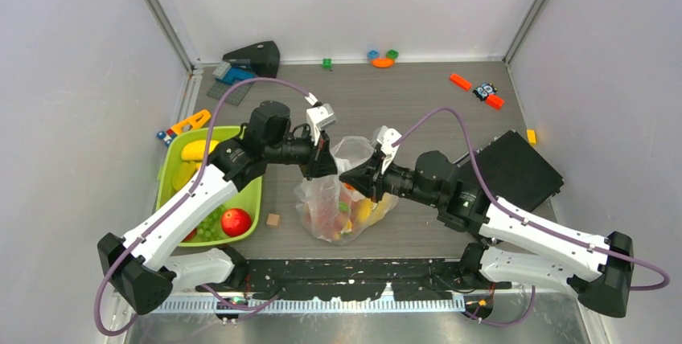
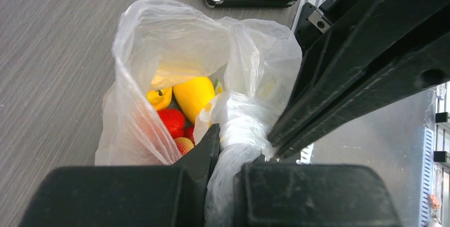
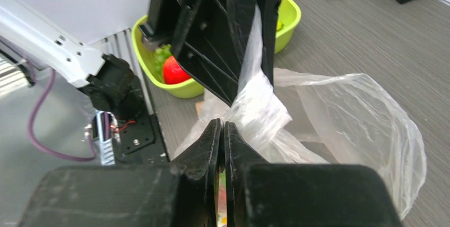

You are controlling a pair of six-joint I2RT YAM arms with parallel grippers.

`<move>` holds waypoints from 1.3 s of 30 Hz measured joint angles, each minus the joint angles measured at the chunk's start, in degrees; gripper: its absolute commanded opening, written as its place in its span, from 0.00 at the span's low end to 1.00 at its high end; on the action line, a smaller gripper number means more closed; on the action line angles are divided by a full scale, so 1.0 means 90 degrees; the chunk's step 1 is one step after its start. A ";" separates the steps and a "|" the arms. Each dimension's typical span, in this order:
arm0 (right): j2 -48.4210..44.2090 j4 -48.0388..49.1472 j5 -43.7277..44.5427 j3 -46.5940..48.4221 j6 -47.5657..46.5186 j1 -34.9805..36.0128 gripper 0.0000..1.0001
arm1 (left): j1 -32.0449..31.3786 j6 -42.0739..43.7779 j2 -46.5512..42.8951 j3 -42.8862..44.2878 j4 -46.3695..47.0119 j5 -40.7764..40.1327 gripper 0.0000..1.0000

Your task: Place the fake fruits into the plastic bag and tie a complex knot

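The plastic bag (image 1: 342,203) stands mid-table with its mouth open. Inside lie fake fruits: yellow ones (image 2: 193,97) and red strawberries (image 2: 172,121). My left gripper (image 2: 233,147) is shut on a twisted bunch of the bag's handle (image 2: 239,126) at the bag's top (image 1: 322,159). My right gripper (image 3: 223,126) is shut on the bag's film (image 3: 260,110) just beside it (image 1: 354,177). I cannot tell whether the bunch is a tied knot. More fruits sit in the lime-green tray (image 1: 165,179): yellow ones (image 1: 197,149), a red apple (image 1: 235,221), green grapes (image 1: 211,227).
A black box (image 1: 515,169) lies right of the bag, behind the right arm. A small tan cube (image 1: 273,219) sits between tray and bag. Toy bricks (image 1: 384,56) and red-orange pieces (image 1: 474,87) lie along the back; a black object (image 1: 253,59) is at back left.
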 measured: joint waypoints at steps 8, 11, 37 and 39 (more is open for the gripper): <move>-0.0049 0.0814 0.0644 -0.0828 -0.0389 0.0158 0.05 | 0.0000 0.0000 0.0066 -0.0002 -0.0323 -0.0155 0.01; -0.0141 0.1018 0.0748 -0.0986 -0.0486 0.0194 0.05 | 0.0000 -0.0019 0.0075 -0.0002 -0.0325 -0.0134 0.06; -0.0260 0.0967 0.1015 -0.1299 -0.0770 0.0318 0.05 | 0.0053 -0.0471 0.0146 -0.0095 0.0022 0.1149 0.44; -0.0255 0.0964 0.1018 -0.1299 -0.0775 0.0323 0.05 | 0.0053 -0.0515 0.0148 -0.0095 0.0070 0.1158 0.44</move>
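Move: The bag's twisted neck is already pinched in the left fingers and runs about 2 cm to their right and 1 cm down. From the right fingertips, it lies roughly 1 cm to the left and 1 cm ahead, at about their height. From the left hand, the fruit-filled belly of the bag sits some 5 cm back, 3 cm right and 18 cm below; the loose open rim flares about 4 cm ahead, 5 cm right and 5 cm below. The bag's twisted neck is drawn down by the right hand, which sinks about 5 cm, quickly at first and then easing off, its shut fingers keeping a strand pinched beside the twist. The left hand dips about 1 cm with its grip kept, then parts its fingers to nearly half open around the plastic while drawing back some 2.5 cm and rising again. ##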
